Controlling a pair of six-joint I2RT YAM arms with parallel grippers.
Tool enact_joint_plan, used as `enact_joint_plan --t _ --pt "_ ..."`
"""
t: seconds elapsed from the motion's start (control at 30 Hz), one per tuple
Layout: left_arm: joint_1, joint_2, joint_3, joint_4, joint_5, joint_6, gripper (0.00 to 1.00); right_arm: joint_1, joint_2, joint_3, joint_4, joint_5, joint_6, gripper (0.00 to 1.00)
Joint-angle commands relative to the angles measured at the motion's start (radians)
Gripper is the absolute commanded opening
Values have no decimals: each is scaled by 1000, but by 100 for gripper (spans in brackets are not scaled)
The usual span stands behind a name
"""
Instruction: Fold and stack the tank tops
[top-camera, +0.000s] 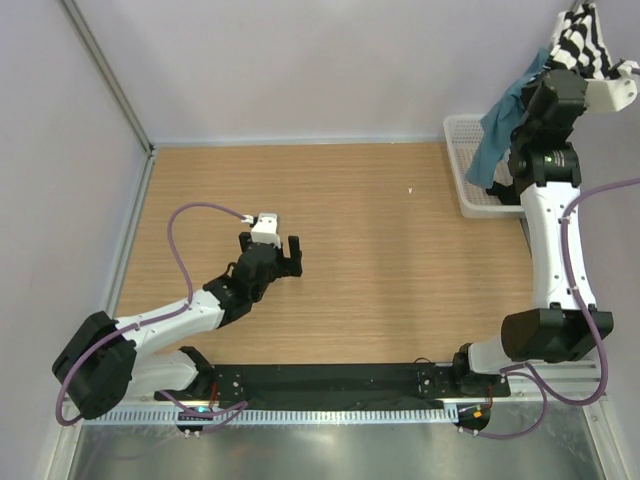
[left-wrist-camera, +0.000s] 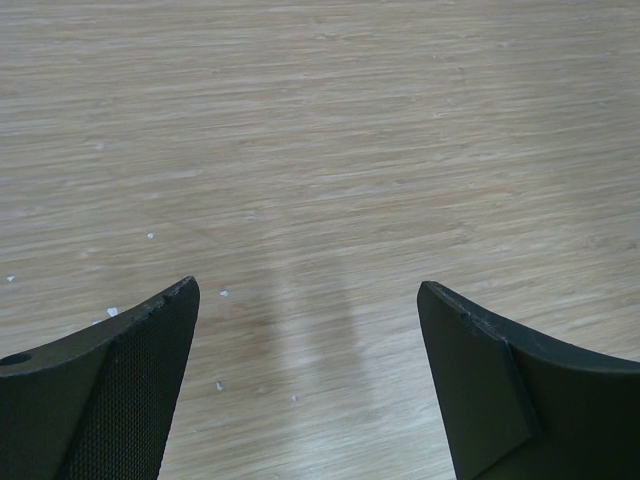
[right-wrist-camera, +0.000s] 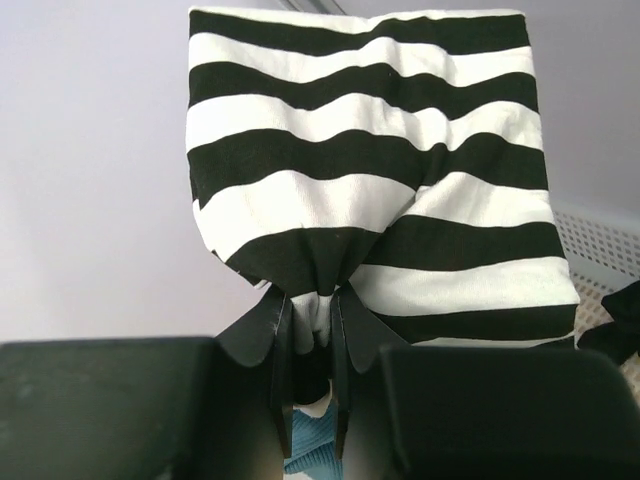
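High over the table's far right corner, my right gripper (right-wrist-camera: 310, 300) is shut on a bunched fold of the black-and-white striped tank top (right-wrist-camera: 370, 150). In the top view the striped tank top (top-camera: 585, 40) drapes over that gripper (top-camera: 568, 62) and hides its fingers. The teal-blue tank top (top-camera: 500, 125) hangs from the same spot down toward the basket. A bit of teal cloth (right-wrist-camera: 310, 445) shows low between the fingers; whether it is pinched too I cannot tell. My left gripper (top-camera: 272, 246) hovers low over the bare wood left of centre, open (left-wrist-camera: 308, 290) and holding nothing.
A white plastic mesh basket (top-camera: 465, 170) stands at the table's far right edge, under the hanging cloth; its mesh wall (right-wrist-camera: 600, 250) shows behind the striped cloth. Pale walls close in the back and left sides. Small white specks dot the wood (left-wrist-camera: 150, 236).
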Motion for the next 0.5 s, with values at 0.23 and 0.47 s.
enact_joint_plan --t 0.23,0.47 --pt "-5 -7 24 21 -42 15 90 31 -74 -49 5 -309 42 1" --pt "-5 -18 21 13 -53 13 90 171 -177 -172 14 -313 -20 1"
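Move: The right hand already pinches the striped and blue tank tops high above the basket; the open middle of the table lies about 37 cm to its left, 8 cm back and 47 cm below. The basket's middle is roughly 13 cm ahead, 5 cm right and 42 cm down, with the black tank top some 8 cm ahead and 10 cm right. From the left hand the table's middle is about 3 cm ahead, 6 cm right and 12 cm below. Keeping both tops pinched, the right hand swings about 12 cm left towards mid-table, sinking 7 cm, turning 25 degrees counter-clockwise. ##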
